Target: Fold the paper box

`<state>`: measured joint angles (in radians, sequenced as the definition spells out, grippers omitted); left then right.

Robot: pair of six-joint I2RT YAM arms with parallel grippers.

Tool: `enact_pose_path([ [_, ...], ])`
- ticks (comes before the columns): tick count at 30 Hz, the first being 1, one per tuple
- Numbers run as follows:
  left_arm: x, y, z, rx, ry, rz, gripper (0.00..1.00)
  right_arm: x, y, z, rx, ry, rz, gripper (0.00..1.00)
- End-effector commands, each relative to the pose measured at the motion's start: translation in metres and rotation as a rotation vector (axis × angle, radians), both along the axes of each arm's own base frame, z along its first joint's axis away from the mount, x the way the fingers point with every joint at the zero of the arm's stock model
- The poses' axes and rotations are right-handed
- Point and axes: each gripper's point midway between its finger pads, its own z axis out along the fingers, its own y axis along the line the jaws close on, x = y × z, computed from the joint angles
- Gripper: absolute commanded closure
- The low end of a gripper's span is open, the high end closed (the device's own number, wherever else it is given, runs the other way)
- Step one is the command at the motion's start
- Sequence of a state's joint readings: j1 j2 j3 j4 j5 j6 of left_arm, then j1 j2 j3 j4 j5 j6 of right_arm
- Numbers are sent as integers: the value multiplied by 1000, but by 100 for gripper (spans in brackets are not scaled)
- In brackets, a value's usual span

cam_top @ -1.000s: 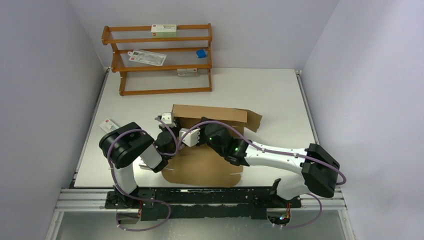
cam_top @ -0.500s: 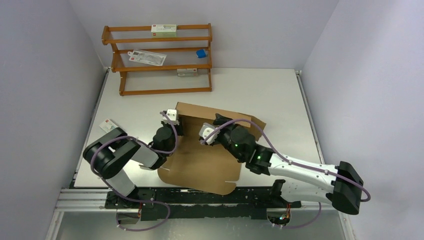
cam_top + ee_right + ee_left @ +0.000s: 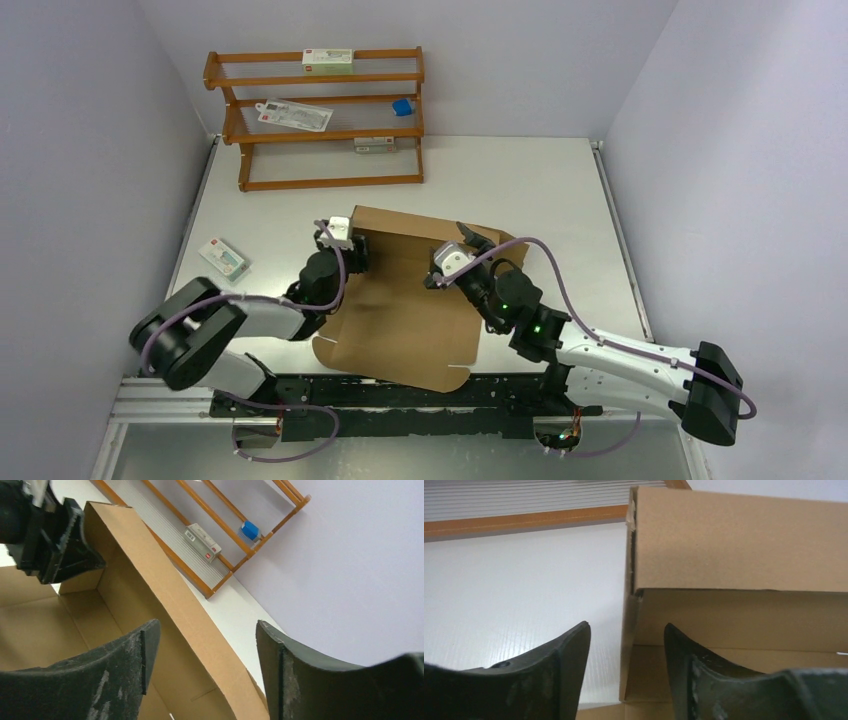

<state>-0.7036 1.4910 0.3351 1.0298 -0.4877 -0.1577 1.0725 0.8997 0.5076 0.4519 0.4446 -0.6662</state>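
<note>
The paper box is plain brown cardboard lying mid-table, its far wall raised and its wide near panel flat. My left gripper is at the left end of that wall. In the left wrist view it is open, with the box's upright side flap standing in the gap between the fingers. My right gripper is near the wall's right end. In the right wrist view it is open, with the wall's top edge running between its fingers and nothing pinched.
An orange-brown wooden rack stands at the back left, holding white cartons and a small blue item. Its lower rail shows beyond the box. A small white carton lies on the table left of my left arm.
Both grippers have opened, the left still at the wall's left end and the right moved toward its right end. The box has shifted slightly.
</note>
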Motion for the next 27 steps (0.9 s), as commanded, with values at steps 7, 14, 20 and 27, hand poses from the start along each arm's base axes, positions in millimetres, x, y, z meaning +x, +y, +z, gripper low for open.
enact_pose_path([
  [7, -34, 18, 14, -101, 139, 6, 16, 10, -32, 13, 333, 212, -233, 1],
  [14, -52, 29, 45, -218, 163, 12, 7, 0, -59, 7, 559, 360, -310, 0],
  [20, -48, 36, 80, -356, 127, 43, 3, 6, -69, -1, 723, 534, -402, 0],
  [27, -12, 50, 86, -466, 209, 51, 4, 33, -67, -24, 846, 762, -539, 0],
])
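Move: My left hand is empty. The left corner of the box's raised far wall stands about 8 cm ahead of it, 1 cm to its right and some 4 cm lower. The flat near panel's middle is 10 cm back, 8 cm right and 10 cm below. From my right hand, the wall's right corner is roughly 13 cm ahead, 10 cm right and 19 cm below; the panel's middle lies level with it, 10 cm left and 25 cm down. I draw both hands off the fold, opening them fully. My left backs away from the wall's left corner by about 5 cm while rising 8 cm and drifting left, then swings forward again at the end. My right slides 7 cm right at nearly constant height, lastly edging forward towards the wall's right corner, while it rolls left side up, tips down and turns clockwise. ##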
